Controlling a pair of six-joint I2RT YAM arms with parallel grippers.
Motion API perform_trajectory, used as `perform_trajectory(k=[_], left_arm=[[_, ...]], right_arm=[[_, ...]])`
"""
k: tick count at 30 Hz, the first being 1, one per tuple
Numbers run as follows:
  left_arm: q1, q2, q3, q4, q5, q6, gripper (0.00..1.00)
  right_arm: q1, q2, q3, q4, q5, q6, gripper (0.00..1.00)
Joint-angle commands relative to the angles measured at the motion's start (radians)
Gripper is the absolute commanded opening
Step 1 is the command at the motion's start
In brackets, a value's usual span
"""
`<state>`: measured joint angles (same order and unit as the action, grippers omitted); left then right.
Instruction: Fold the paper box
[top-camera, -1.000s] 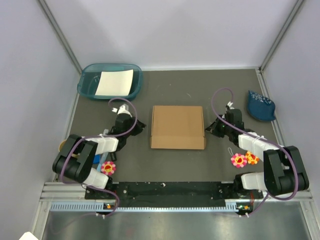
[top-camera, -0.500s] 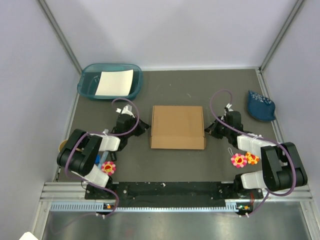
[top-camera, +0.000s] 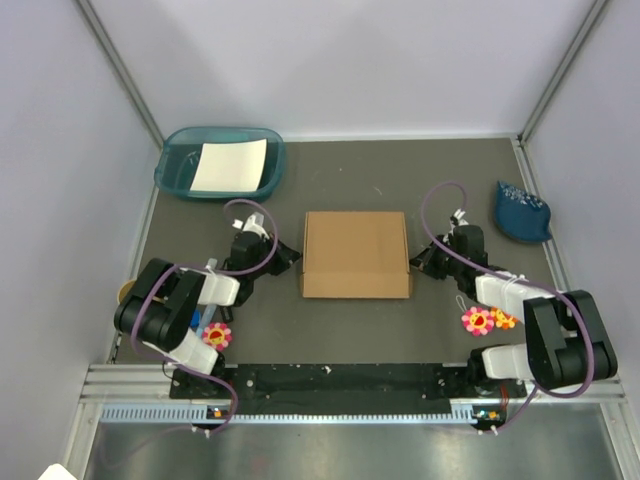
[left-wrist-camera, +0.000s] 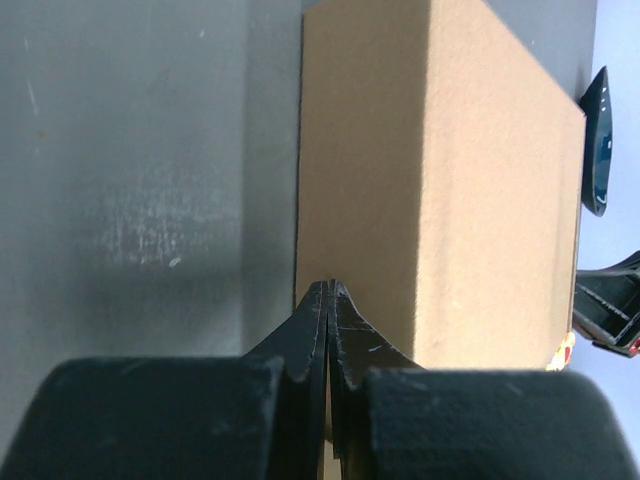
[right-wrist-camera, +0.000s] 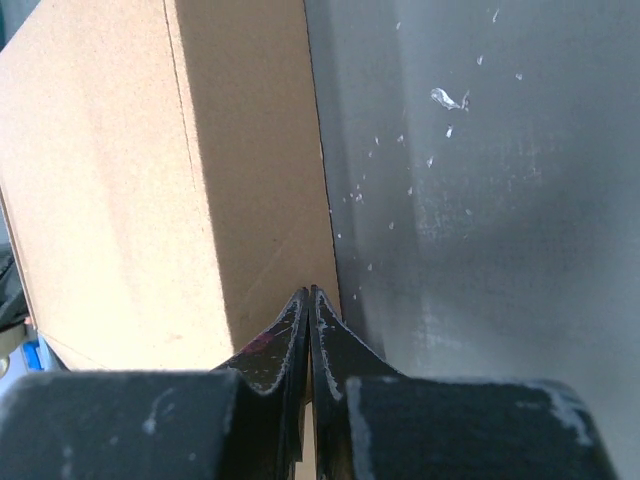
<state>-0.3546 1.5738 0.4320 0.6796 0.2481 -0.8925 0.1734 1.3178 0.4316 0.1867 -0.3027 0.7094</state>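
Note:
The paper box (top-camera: 356, 254) is plain brown cardboard, closed up into a shallow rectangle lying flat in the middle of the table. My left gripper (top-camera: 293, 258) is shut with nothing in it, its tips close against the box's left wall (left-wrist-camera: 345, 180), and I cannot tell if they touch. My right gripper (top-camera: 418, 259) is shut and empty too, its tips close against the box's right wall (right-wrist-camera: 250, 170). In the left wrist view the closed gripper (left-wrist-camera: 330, 287) points at the wall's lower edge. The same holds for the closed gripper (right-wrist-camera: 307, 292) in the right wrist view.
A teal tray (top-camera: 176, 172) holding a white paper sheet (top-camera: 229, 165) stands at the back left. A dark blue object (top-camera: 520, 212) lies at the right edge. Flower-shaped items lie near each arm's base, one (top-camera: 217, 335) on the left and two (top-camera: 478, 320) on the right.
The left gripper has moved inward toward the box's side, to the right, and the right one has barely moved. The box has not moved.

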Motion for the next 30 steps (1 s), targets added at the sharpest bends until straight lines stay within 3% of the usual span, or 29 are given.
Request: perform_trajectory(k=[1, 7, 18, 30], left_arm=[[-0.004, -0.006, -0.030, 0.060, 0.025, -0.011, 0.00], [-0.004, -0.011, -0.036, 0.080, 0.045, -0.022, 0.00], [-0.015, -0.159, -0.078, 0.092, 0.118, -0.019, 0.00], [-0.021, -0.478, -0.026, -0.170, 0.132, 0.009, 0.00]], right_arm=[[-0.005, -0.031, -0.001, 0.046, 0.011, -0.002, 0.00], [-0.003, -0.017, -0.001, 0.065, -0.047, -0.002, 0.00], [0.054, -0.245, -0.013, -0.053, -0.067, -0.011, 0.00], [0.057, -0.448, 0.116, -0.297, -0.070, -0.013, 0.00]])
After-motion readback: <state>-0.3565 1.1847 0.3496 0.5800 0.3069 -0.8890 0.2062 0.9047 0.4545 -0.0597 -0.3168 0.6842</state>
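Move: Between the two closed grippers lies the shut paper box, its middle some 12 cm to the right of the left fingertips and about 2 cm ahead, roughly level in height. From the right fingertips the box's middle is about 12 cm to the left and 3 cm farther out. A pink flower sits roughly 14 cm right and 15 cm back of the right hand; another lies about 18 cm left and 21 cm back of the left hand. Lifting the box by its two end walls, both closed grippers keep their fingertips pressed inward from left and right. The left first eases about 1 cm back and down; then, after a near standstill, both rise together some 8 cm, ever faster, drawing about 3 cm back in all, fingers tipping up some 10 degrees. ##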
